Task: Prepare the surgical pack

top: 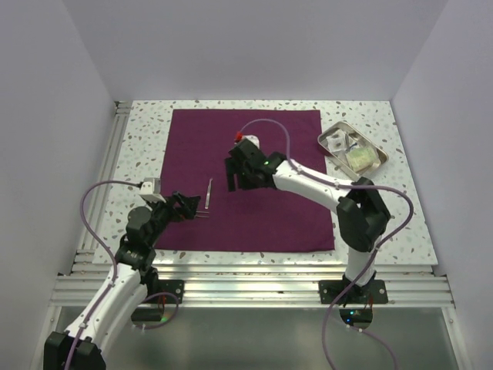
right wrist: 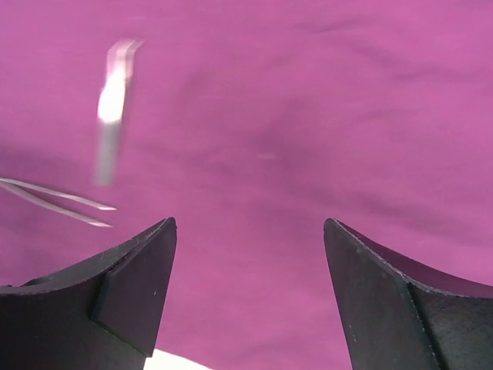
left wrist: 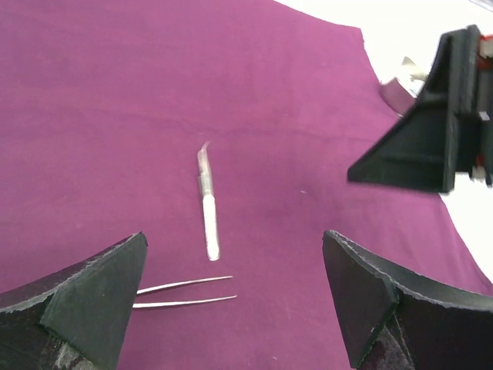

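The surgical pack (top: 262, 208) lies spread out as a big flat plum-purple square sheet (left wrist: 115, 116) (right wrist: 308, 100) on the speckled table. On its left part rest a slim silver instrument (top: 208, 192) (left wrist: 208, 212) (right wrist: 113, 116) and a pair of tweezers (top: 202, 215) (left wrist: 185, 291) (right wrist: 58, 202). My left gripper (top: 187, 205) (left wrist: 235, 237) hovers open just left of the tweezers, nothing between its fingers. My right gripper (top: 237, 183) (right wrist: 248, 230) hangs open over the sheet's middle, right of the instruments, and is empty.
A metal tray (top: 376, 143) with small packets stands at the back right, off the sheet. White walls close in the table on three sides. The right arm's purple cable (top: 286, 139) arcs above the sheet's far half.
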Controlling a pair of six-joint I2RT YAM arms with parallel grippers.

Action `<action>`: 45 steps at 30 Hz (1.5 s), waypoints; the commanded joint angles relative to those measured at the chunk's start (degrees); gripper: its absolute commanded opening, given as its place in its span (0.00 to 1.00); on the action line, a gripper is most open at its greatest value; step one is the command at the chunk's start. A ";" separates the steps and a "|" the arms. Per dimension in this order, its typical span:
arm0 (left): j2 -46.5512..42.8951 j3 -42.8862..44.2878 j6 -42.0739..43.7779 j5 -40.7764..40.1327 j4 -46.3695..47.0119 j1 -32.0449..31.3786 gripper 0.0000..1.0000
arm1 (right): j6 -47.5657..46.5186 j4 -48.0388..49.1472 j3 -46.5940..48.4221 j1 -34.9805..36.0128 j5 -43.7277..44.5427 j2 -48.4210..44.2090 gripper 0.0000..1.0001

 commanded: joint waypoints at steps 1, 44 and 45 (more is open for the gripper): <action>-1.16 1.98 -0.85 -5.65 -2.51 -0.41 1.00 | 13.73 4.72 3.28 4.64 8.15 3.44 0.81; -9.08 4.45 -4.02 -20.96 -14.03 -0.41 1.00 | 20.70 -5.03 32.82 12.29 18.35 32.45 0.28; -9.08 4.53 -3.93 -20.96 -14.03 -0.32 1.00 | 20.17 -5.56 33.69 12.29 18.44 32.63 0.29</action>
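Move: The bent-tip tweezers lie about 14 cm to the right hand's left, some 1 cm ahead and roughly 9 cm below. The straight tweezers lie about 6 cm farther left and 7 cm nearer the robot than the bent-tip pair. From the left hand, open and empty, the bent-tip tweezers are about 9 cm ahead, 5 cm to the right and 11 cm below. Leftward and down, the right hand sweeps about 14 cm left and 8 cm lower onto the bent-tip tweezers, turning some 15 degrees clockwise. Its fingers narrow from wide open to about a third, straddling the tweezers without a closed grip. Meanwhile the open left hand draws some 7 cm left, swinging about 20 degrees counter-clockwise, then waits. ##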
